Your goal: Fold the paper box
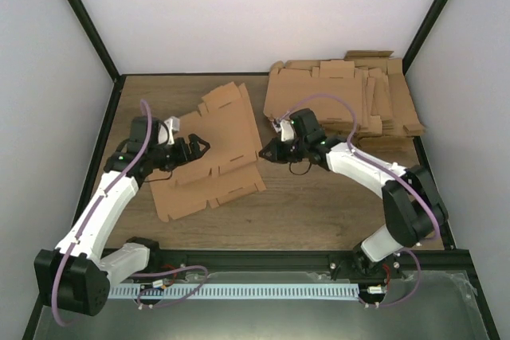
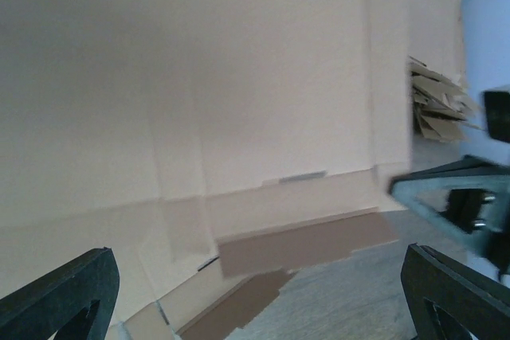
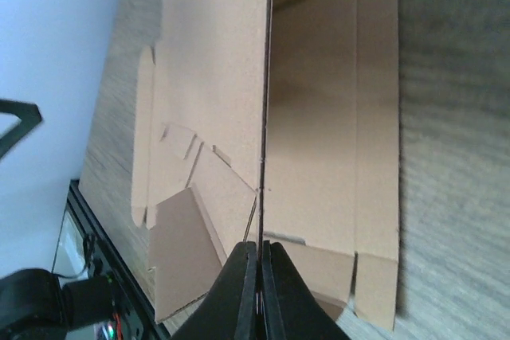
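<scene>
The paper box (image 1: 227, 145) is a single brown creased sheet with flaps, left of the table's middle, with its right side raised off the wood. My right gripper (image 1: 265, 151) is shut on its right edge. In the right wrist view the thin edge of the paper box (image 3: 315, 117) runs straight into the closed fingertips of that gripper (image 3: 260, 254). My left gripper (image 1: 201, 147) stands wide open over the sheet's left part. In the left wrist view the paper box (image 2: 199, 77) fills the frame, and nothing lies between the fingers of the left gripper (image 2: 255, 284).
A pile of flat brown cardboard blanks (image 1: 351, 93) lies at the back right, by the wall. Bare wooden table (image 1: 319, 212) shows in front of the sheet. A black frame rail (image 1: 263, 259) runs along the near edge.
</scene>
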Action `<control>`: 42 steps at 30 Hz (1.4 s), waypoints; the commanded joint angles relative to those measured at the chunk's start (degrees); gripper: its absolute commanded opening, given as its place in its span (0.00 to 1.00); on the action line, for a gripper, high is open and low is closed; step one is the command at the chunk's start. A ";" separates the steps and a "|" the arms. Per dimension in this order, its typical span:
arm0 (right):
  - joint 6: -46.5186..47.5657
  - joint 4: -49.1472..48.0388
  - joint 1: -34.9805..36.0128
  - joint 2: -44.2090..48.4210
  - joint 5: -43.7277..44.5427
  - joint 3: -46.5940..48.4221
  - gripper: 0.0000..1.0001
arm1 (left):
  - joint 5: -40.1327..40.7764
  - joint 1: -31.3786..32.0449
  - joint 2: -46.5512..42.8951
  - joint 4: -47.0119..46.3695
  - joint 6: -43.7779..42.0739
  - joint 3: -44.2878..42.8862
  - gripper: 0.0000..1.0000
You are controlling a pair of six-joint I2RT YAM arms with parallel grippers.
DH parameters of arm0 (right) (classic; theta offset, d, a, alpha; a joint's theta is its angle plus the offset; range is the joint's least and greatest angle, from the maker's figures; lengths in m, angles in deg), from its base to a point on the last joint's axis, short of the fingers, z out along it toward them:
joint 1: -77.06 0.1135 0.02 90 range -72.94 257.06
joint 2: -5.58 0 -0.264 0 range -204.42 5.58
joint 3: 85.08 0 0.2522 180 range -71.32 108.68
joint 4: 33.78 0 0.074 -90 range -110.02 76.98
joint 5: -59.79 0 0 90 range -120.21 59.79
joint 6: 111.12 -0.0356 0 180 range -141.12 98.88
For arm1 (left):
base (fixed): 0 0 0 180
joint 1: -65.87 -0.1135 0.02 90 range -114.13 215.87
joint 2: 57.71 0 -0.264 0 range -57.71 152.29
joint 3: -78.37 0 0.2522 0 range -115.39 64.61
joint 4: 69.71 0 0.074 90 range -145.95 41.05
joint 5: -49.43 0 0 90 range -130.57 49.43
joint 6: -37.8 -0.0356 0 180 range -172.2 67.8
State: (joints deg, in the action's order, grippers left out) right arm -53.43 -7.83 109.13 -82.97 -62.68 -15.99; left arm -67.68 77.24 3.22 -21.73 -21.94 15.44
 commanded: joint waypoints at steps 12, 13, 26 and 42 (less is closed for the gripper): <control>5.88 11.00 -28.60 -2.06 -1.32 24.38 0.01 | 4.95 0.13 0.85 4.98 -2.58 -5.22 1.00; 6.59 12.17 -31.10 -3.72 -2.57 26.28 0.01 | 4.73 0.14 1.19 4.95 -2.50 -4.96 1.00; 15.56 27.46 -51.26 -28.28 -11.74 44.07 0.13 | 2.94 0.14 3.56 3.49 -2.28 -2.09 1.00; 14.47 16.38 -33.50 -7.37 -3.04 26.95 0.71 | 9.50 0.14 6.83 3.07 -1.01 4.28 1.00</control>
State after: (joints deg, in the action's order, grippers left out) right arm -38.51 11.64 66.75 -93.59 -63.34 16.47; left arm -60.32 77.22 8.70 -18.12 -23.62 18.50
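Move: The right hand already pinches the right-hand corner of the upper box sheet, and the pile of box sheets it is taken to lies about 23 cm ahead, 21 cm to its right and some 8 cm lower. The lower box sheet lies flat on the table, its middle about 19 cm to the right hand's left, level with it fore and aft and 12 cm below. For the open left hand, that lower sheet's middle is almost straight beneath: about 1 cm ahead, 4 cm right and 17 cm down. The right hand, still gripping the upper sheet, swings it fast up and out to the right and forward onto the pile, some 36 cm right and 21 cm forward, arching about 13 cm up and back down while it turns roughly 40 degrees clockwise; there the fingers open and let go, and the empty hand lifts some 10 cm and heads back left. The left hand, fingers kept wide open and touching nothing visible, rises a little, then sinks about 8 cm towards the lower sheet, tipping its fingers further down. ##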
